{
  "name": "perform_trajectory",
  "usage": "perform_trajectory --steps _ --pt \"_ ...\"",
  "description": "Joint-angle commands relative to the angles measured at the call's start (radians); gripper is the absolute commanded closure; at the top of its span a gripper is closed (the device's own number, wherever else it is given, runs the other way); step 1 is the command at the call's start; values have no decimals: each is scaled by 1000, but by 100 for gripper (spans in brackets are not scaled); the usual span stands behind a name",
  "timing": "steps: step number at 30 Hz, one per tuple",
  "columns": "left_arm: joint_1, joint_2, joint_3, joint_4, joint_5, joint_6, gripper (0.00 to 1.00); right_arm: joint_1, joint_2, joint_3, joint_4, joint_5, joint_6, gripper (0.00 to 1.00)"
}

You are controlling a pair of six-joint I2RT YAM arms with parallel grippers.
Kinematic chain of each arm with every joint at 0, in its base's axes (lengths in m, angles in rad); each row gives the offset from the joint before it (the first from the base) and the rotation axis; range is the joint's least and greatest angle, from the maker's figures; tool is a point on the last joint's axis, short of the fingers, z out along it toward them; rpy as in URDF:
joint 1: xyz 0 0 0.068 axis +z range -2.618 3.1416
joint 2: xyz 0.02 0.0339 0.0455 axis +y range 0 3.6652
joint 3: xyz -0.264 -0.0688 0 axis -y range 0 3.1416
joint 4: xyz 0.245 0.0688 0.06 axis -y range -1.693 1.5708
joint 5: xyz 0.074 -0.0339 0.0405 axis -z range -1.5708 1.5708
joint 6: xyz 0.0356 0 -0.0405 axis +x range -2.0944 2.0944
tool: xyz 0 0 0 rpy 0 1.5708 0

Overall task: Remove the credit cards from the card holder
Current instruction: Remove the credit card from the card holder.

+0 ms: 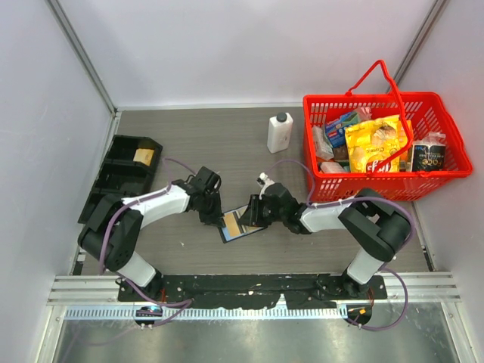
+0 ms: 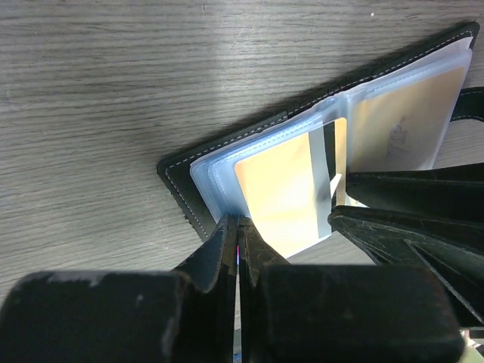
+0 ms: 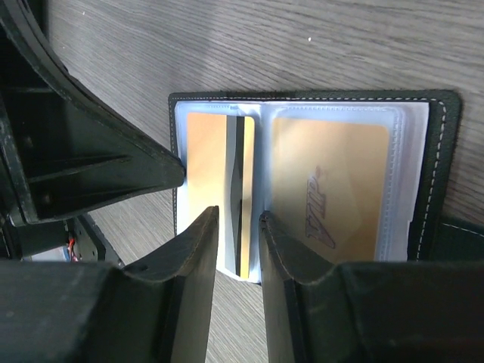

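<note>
The black card holder (image 1: 240,234) (image 3: 442,174) (image 2: 175,175) lies open on the table between both arms, clear sleeves facing up. One yellowish-orange credit card (image 3: 206,166) (image 2: 278,189) with a dark stripe sits in one sleeve. A second orange card (image 3: 329,189) (image 2: 401,121) fills the other sleeve. My left gripper (image 2: 239,219) (image 1: 214,212) is shut, its tips at the sleeve's outer edge; whether it pinches the sleeve is unclear. My right gripper (image 3: 239,219) (image 1: 253,215) is open, its fingers either side of the striped card's near end.
A red shopping basket (image 1: 378,186) full of packets stands at the back right. Just left of it is a white bottle (image 1: 280,132). A black compartment tray (image 1: 113,178) lies along the left edge.
</note>
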Motion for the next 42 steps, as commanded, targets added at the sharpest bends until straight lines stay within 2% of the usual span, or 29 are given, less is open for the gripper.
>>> perform_trajectory --steps 1,13,21,32,42 --pt "23 43 -30 2 18 38 96 -19 26 -37 102 -33 39 68" --pt "56 99 -10 -18 70 90 98 -52 58 -97 266 -104 94 76" --pt "59 122 5 -35 74 121 98 -75 68 -151 440 -167 134 80" --pt "60 133 19 -49 73 142 98 -88 72 -174 487 -176 153 99" --pt "60 127 16 -50 62 142 98 -131 48 -226 469 -164 154 99"
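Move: The striped credit card in the left-hand sleeve of the open card holder has its centre about 3 cm to the right hand's left, level fore and aft and 1 cm below; its striped edge lies between that hand's open fingers. The holder's spine is about 1 cm to the right and 1 cm ahead, and the second card is roughly 4 cm to the right and 2 cm ahead. From the left hand, the striped card lies about 3 cm right and 1 cm ahead. The striped card's free edge gets pinched as the right fingers close from about a third open to nearly shut. Meanwhile the right hand draws back about 1 cm, rolls some 15 degrees so its tips level out, rises 1 cm, then pulls 1 cm right and slightly down. The left hand stays on the sleeve's left edge, its nearly shut fingers keeping the holder down while the wrist tilts a little. ##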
